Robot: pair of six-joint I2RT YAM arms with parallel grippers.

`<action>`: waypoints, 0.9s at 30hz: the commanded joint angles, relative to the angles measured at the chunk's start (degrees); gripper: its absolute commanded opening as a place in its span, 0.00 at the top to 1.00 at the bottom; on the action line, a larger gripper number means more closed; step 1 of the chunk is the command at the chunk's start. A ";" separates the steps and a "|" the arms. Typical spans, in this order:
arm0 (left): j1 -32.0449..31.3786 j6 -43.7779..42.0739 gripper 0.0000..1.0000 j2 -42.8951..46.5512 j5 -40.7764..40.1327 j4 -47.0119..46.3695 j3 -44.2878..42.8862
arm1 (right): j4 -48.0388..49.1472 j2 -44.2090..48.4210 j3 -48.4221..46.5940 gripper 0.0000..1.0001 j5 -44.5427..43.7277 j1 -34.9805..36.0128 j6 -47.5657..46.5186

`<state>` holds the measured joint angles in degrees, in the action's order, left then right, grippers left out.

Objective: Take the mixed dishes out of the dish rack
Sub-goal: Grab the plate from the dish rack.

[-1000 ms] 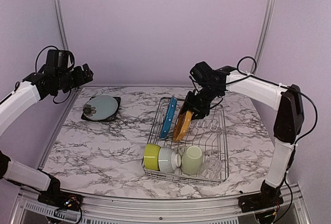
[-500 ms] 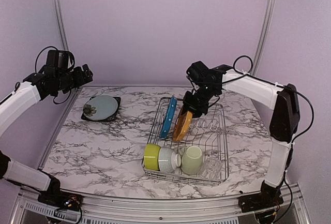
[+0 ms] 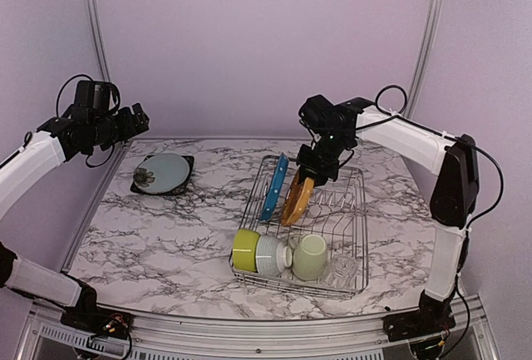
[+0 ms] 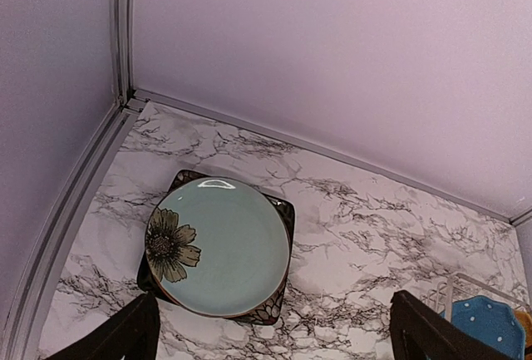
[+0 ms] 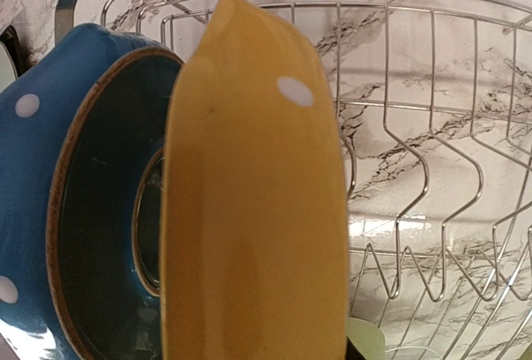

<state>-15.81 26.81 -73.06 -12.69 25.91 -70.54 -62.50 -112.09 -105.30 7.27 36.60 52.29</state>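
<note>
The dish rack (image 3: pixel 359 210) holds a blue dotted plate (image 3: pixel 273 187) and an orange plate (image 3: pixel 297 198) on edge, with a lime-green bowl (image 3: pixel 244 250), white ribbed bowl (image 3: pixel 270 256), pale green mug (image 3: pixel 309 258) and clear glass (image 3: pixel 339 268) along its near side. My right gripper (image 3: pixel 312 169) is shut on the orange plate's top rim. In the right wrist view the orange plate (image 5: pixel 249 210) fills the middle and hides the fingers, with the blue dotted plate (image 5: pixel 33 169) to its left. My left gripper (image 4: pixel 270 335) hangs open high above the pale grey-green plate (image 4: pixel 220 244).
The pale grey-green plate (image 3: pixel 164 170) lies on a black plate (image 3: pixel 186 163) at the table's far left corner. Bare rack tines (image 5: pixel 416 169) stand to the right of the orange plate. Marble tabletop (image 3: pixel 150 235) lies between the stacked plates and the rack.
My right gripper has closed on the orange plate's rim and shifted a little to the left. The plate now stands slightly further right. The left arm has not moved.
</note>
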 commanded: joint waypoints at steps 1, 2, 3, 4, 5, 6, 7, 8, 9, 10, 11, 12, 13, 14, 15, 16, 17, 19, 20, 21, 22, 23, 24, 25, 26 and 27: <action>-0.18 0.33 0.01 -0.55 -0.43 -1.21 0.24 | 1.47 2.48 -6.44 0.89 0.38 0.04 2.53; -0.18 0.40 0.01 -0.63 -0.41 -1.26 0.23 | 1.04 2.49 -7.11 0.90 0.07 0.00 2.67; -0.14 0.43 0.01 -0.68 -0.45 -1.30 0.23 | 0.46 2.49 -7.79 0.91 -0.16 0.04 2.69; -0.12 0.56 0.01 -0.68 -0.41 -1.37 0.25 | 0.08 2.49 -8.45 0.93 -0.41 0.05 2.67; -0.18 0.57 0.01 -0.73 -0.47 -1.45 0.33 | -0.43 2.50 -9.04 0.95 -0.60 0.03 2.84; -0.09 0.57 0.01 -0.77 -0.45 -1.52 0.32 | -0.86 2.54 -9.64 0.96 -0.74 0.06 2.97; -0.15 0.56 0.01 -0.81 -0.41 -1.56 0.27 | -1.30 2.58 -10.11 0.96 -0.83 0.01 2.96; -0.15 0.69 0.01 -0.85 -0.41 -1.56 0.30 | -1.99 2.50 -10.75 0.97 -1.04 0.05 2.94; -0.13 0.70 0.01 -0.86 -0.41 -1.63 0.26 | -2.65 2.49 -11.27 0.99 -1.29 0.05 2.91; -0.13 0.70 0.01 -0.84 -0.33 -1.65 0.28 | -3.32 2.56 -11.74 1.00 -1.51 0.05 2.79; -0.18 0.75 0.01 -0.92 -0.37 -1.72 0.30 | -3.96 2.64 -12.18 1.00 -1.69 0.01 2.64; -0.10 0.78 0.01 -0.94 -0.45 -1.85 0.43 | -4.33 2.85 -12.43 1.00 -1.89 0.09 2.53; -0.11 0.86 0.01 -0.90 -0.41 -1.95 0.53 | -4.73 3.18 -12.55 1.00 -2.38 0.03 2.44; -0.17 0.92 0.01 -0.94 -0.41 -2.00 0.63 | -5.12 3.58 -12.49 1.00 -2.95 0.05 2.39; -0.16 0.95 0.01 -1.02 -0.43 -2.00 0.69 | -5.42 4.04 -12.53 1.00 -3.39 0.07 2.29; -0.18 1.04 0.01 -1.09 -0.29 -2.01 0.74 | -5.92 4.43 -12.63 1.00 -3.75 0.05 2.15; -0.15 1.13 0.01 -1.12 -0.16 -2.07 0.76 | -6.35 4.85 -12.88 1.00 -4.24 0.05 2.12; -0.18 1.27 0.01 -1.04 0.06 -2.43 0.92 | -6.93 5.71 -13.34 1.00 -4.64 0.02 2.05; -0.16 1.27 0.01 -0.92 0.15 -2.75 1.10 | -7.20 6.19 -13.66 1.00 -4.90 0.04 2.05; -0.18 1.36 0.01 -0.80 0.31 -3.10 1.24 | -7.54 6.66 -13.98 1.00 -5.24 0.04 2.10; -0.18 1.36 0.01 -0.70 0.40 -3.39 1.37 | -7.69 7.10 -14.29 1.00 -5.56 0.05 1.93; -0.15 1.39 0.01 -0.72 0.30 -3.54 1.46 | -7.72 7.81 -14.53 1.00 -5.71 -0.03 1.68; -0.13 1.40 0.01 -0.83 0.21 -3.44 1.42 | -7.79 8.34 -14.77 1.00 -6.03 -0.02 1.67; -0.18 1.41 0.01 -0.98 0.00 -3.34 1.31 | -7.81 8.81 -14.90 1.00 -6.24 -0.04 1.65; -0.18 1.61 0.01 -1.09 -0.18 -3.25 1.22 | -7.63 9.30 -14.93 1.00 -6.40 -0.01 1.63; -0.18 1.75 0.01 -1.19 -0.28 -3.30 1.20 | -7.56 9.75 -15.05 1.00 -6.46 -0.12 1.58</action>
<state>-15.81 28.08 -73.60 -12.53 24.21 -69.87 -72.12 -108.75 -115.31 2.52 36.42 53.98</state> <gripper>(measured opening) 0.989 0.236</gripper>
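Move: My right fingers already pinch the upper rim of the orange plate, whose middle lies about 6 cm below my right hand and 2 cm to its left, level fore and aft. The blue plate stands about 9 cm left of that hand, 1 cm farther out and 6 cm lower. The green mug is some 19 cm back, 2 cm right and 11 cm down. From my left hand the orange plate is about 42 cm right, 5 cm back and 20 cm lower. Keeping my pinch on the orange plate's rim, I draw it with my right hand nearly straight up out of its place in the rack, about 7 cm, slackening briefly midway and then rising faster. I drift some 2 cm to the right as I go, away from the blue plate, with the wrist turning only slightly. ##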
